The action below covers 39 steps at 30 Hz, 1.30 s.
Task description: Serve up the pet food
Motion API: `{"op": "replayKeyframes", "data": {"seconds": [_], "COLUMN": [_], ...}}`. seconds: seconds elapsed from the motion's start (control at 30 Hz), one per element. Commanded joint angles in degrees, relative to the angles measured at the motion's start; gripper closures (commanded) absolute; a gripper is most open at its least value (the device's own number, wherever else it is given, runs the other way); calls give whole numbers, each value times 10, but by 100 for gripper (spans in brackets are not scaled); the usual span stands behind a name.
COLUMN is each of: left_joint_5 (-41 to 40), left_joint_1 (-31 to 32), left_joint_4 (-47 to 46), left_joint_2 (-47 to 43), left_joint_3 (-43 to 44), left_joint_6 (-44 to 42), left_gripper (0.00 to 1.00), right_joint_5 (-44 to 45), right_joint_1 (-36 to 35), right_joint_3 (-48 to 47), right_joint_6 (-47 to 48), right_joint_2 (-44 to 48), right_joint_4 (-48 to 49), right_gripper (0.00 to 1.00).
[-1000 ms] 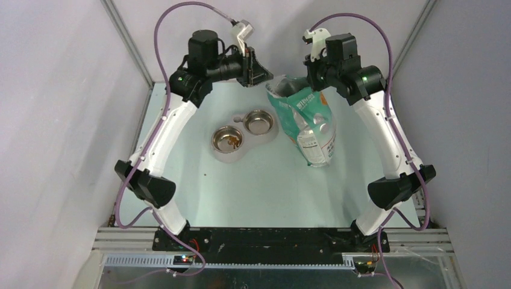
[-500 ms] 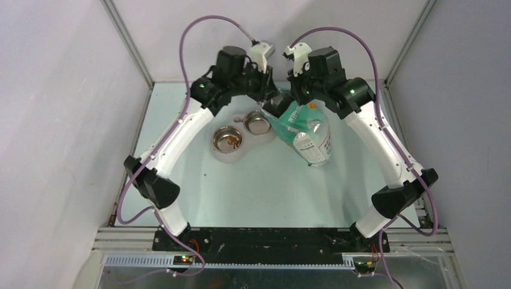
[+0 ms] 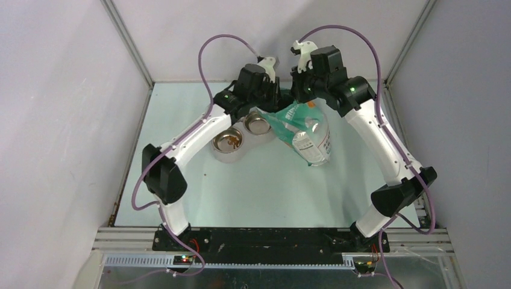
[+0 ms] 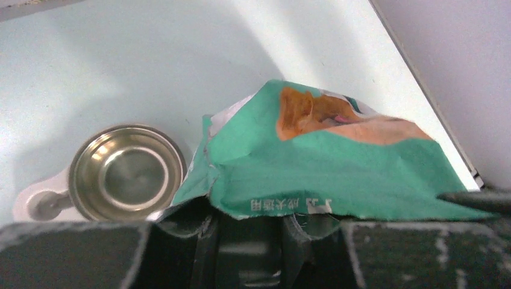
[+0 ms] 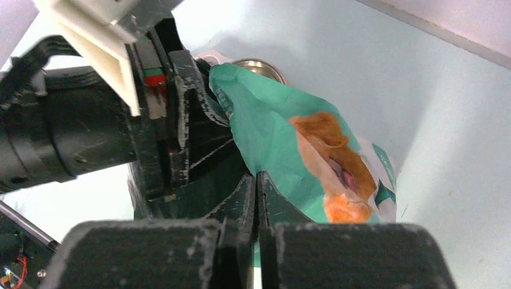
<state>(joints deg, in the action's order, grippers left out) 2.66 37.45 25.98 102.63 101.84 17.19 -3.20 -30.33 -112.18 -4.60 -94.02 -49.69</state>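
Note:
A little pet food (image 3: pixel 231 142) lies in the near steel bowl (image 3: pixel 227 141). The far steel bowl (image 3: pixel 258 124) (image 4: pixel 126 174) is empty. The teal-green and white bag (image 3: pixel 308 135) (image 4: pixel 337 162) (image 5: pixel 283 132) leans with its torn top toward the bowls. My right gripper (image 3: pixel 296 101) (image 5: pixel 257 183) is shut on the bag's top edge. My left gripper (image 3: pixel 272 110) (image 4: pixel 250 223) is at the bag's mouth from the left. Its jaws stand apart, with the bag's torn edge lying across its fingertips (image 4: pixel 202 220). I cannot see any pet food inside the bag.
Both bowls sit in a white double stand (image 3: pixel 238 158) (image 4: pixel 30 201) at the middle of the pale table. The cell's side walls and frame rails (image 3: pixel 129 45) close in the back corners. My two wrists crowd together above the bag.
My left arm has come down to the bag's mouth. The right gripper has pulled the bag's top left, toward the bowls.

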Motion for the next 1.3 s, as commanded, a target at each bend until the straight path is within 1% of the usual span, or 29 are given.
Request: {"op": "replayKeyframes", "data": {"seconds": [0.0, 0.2, 0.3, 0.47, 0.5, 0.6, 0.63, 0.67, 0.7, 0.73, 0.77, 0.8, 0.83, 0.97, 1.07, 1.17, 1.27], "left_joint_5": [-68, -89, -82, -42, -9, 62, 101, 124, 166, 182, 211, 224, 247, 276, 289, 293, 278], "left_joint_1": [16, 44, 56, 74, 75, 76, 72, 70, 64, 60, 54, 47, 44, 18, -13, -40, -64], "left_joint_4": [-71, -101, -101, -55, -57, -91, -100, -127, -164, -188, -230, -243, -282, -325, -328, -321, -273], "left_joint_2": [42, 62, 62, 89, 95, 107, 112, 114, 114, 113, 109, 107, 102, 75, 48, 21, -14], "left_joint_3": [-19, -68, -92, -104, -110, -135, -139, -151, -169, -180, -198, -204, -216, -233, -235, -228, -211], "left_joint_6": [8, -33, -48, -54, -48, 0, 16, 49, 71, 112, 131, 162, 175, 223, 256, 278, 262], "left_gripper": [100, 100, 100, 100, 100, 100, 100, 100, 100, 100, 100, 100, 100, 100, 100, 100, 100], "right_joint_5": [-3, 18, 15, 9, 9, 3, 2, 2, 3, 5, 5, 6, 6, 15, 24, 32, 40], "right_joint_1": [7, 12, 14, 14, 15, 17, 17, 17, 17, 17, 17, 18, 19, 28, 36, 49, 61], "right_joint_3": [26, 98, 122, 158, 166, 179, 183, 185, 186, 186, 185, 185, 182, 166, 168, 174, 179], "right_joint_6": [-30, -30, -33, -35, -37, -42, -43, -43, -41, -38, -36, -30, -26, 7, 29, 38, 44], "right_joint_2": [-1, 7, 5, 11, 13, 18, 21, 22, 25, 27, 30, 32, 37, 51, 67, 80, 94], "right_joint_4": [5, 26, 37, 49, 52, 54, 53, 51, 50, 47, 45, 42, 41, 35, 30, 24, 22], "right_gripper": [100, 100, 100, 100, 100, 100, 100, 100, 100, 100, 100, 100, 100, 100, 100, 100, 100]}}
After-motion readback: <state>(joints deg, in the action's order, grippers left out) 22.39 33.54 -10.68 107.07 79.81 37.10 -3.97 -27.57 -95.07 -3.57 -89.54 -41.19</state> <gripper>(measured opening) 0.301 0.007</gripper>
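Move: My left hand, holding the scoop, is at the mouth of the pet food bag; the bag's middle lies about 9 cm to its right, 4 cm back and 14 cm below. The empty bowl is roughly 8 cm to its left, 2 cm ahead and 25 cm down; the bowl with kibble is 18 cm left and 4 cm back. From my right hand, pinching the rim, the bag's middle is about 5 cm right, 3 cm back and 20 cm below. I dig down and to the right into the bag with my left hand, about 7 cm lower and 6 cm across, still gripping the scoop; then I ease back a little to the left while rolling the wrist some 20 degrees, left side down, and levelling the fingers slightly. My right hand keeps its pinch on the rim and sinks about 6 cm alongside, drifting slightly right. ##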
